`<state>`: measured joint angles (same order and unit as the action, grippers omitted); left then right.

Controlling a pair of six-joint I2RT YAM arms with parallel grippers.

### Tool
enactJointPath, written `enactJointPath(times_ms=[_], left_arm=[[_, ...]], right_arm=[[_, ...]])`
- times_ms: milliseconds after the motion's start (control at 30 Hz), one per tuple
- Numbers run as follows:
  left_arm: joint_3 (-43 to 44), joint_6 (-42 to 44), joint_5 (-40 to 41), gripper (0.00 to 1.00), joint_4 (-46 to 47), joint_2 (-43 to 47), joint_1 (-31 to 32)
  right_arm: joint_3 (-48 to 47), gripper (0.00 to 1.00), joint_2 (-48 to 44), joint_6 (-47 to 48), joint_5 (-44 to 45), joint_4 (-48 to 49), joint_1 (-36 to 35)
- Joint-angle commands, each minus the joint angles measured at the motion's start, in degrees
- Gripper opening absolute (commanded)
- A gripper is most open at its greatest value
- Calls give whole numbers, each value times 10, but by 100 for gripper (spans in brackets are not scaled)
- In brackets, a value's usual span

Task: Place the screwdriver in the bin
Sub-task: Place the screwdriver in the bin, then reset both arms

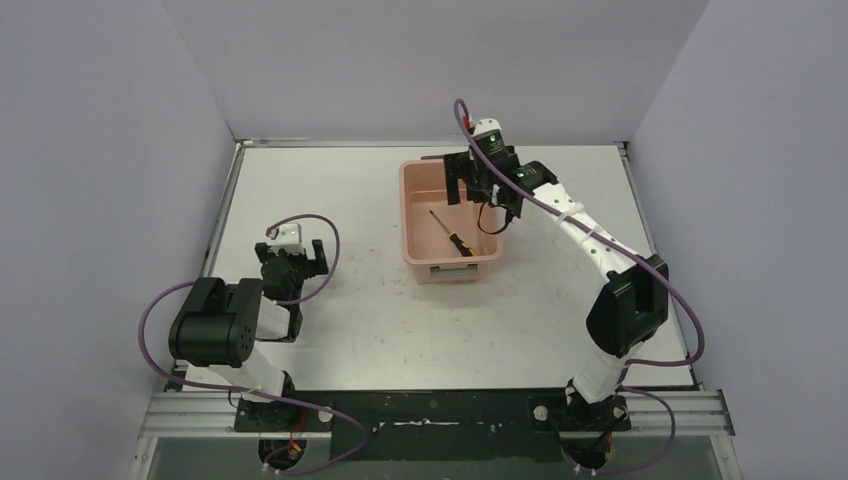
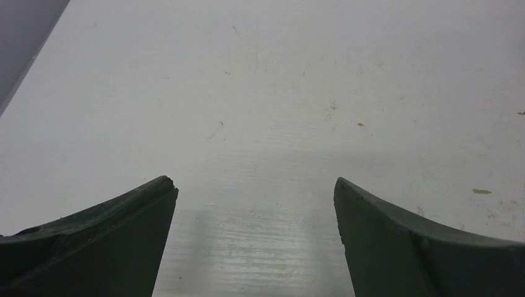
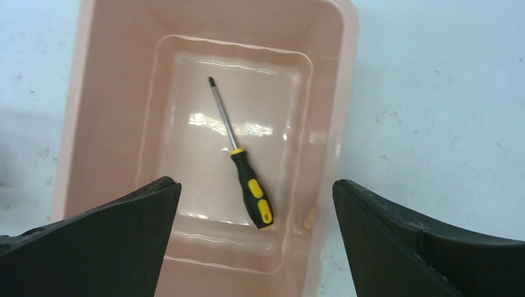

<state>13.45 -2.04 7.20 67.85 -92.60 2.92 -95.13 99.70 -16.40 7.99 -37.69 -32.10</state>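
Note:
The screwdriver [image 1: 452, 231] [image 3: 242, 161], slim with a yellow-and-black handle, lies flat on the floor of the salmon-pink bin [image 1: 412, 205] [image 3: 334, 93], its handle toward the near end. My right gripper [image 1: 478, 196] [image 3: 256, 185] hovers over the bin's far end, open, with nothing between its fingers. My left gripper [image 1: 290, 258] [image 2: 255, 182] stands open over bare table at the left, far from the bin.
Grey walls close in the white table [image 1: 360, 320] on three sides. A raised metal rail [image 1: 440, 410] runs along the near edge by the arm bases.

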Motion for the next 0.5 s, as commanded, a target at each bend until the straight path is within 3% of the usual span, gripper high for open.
enactJointPath(times_ms=[0,467], left_arm=[[10,5,-3,97,17,4,1],[10,5,-3,97,17,3,1]], right_arm=[[36,100,-53,14,-30,26,63],[140,100,-112,69,-106,54,258]])
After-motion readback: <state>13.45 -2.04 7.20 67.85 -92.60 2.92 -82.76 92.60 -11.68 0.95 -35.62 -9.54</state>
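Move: The screwdriver already lies loose on the bin's floor, its middle about 19 cm below the open right hand, some 3 cm to its left and about 1 cm back. The bin around it has its middle roughly 2 cm ahead of that hand, 4 cm to its left and 15 cm down. From the idle left hand, the screwdriver is about 36 cm to the right, 3 cm ahead and 4 cm lower. The screwdriver and the bin are left behind untouched as the right hand, still high and empty, swings about 16 cm to the right, across the bin's right-hand rim and out over bare table. It speeds up early, sinks slightly and turns some 15 degrees clockwise, fingers staying wide open. ##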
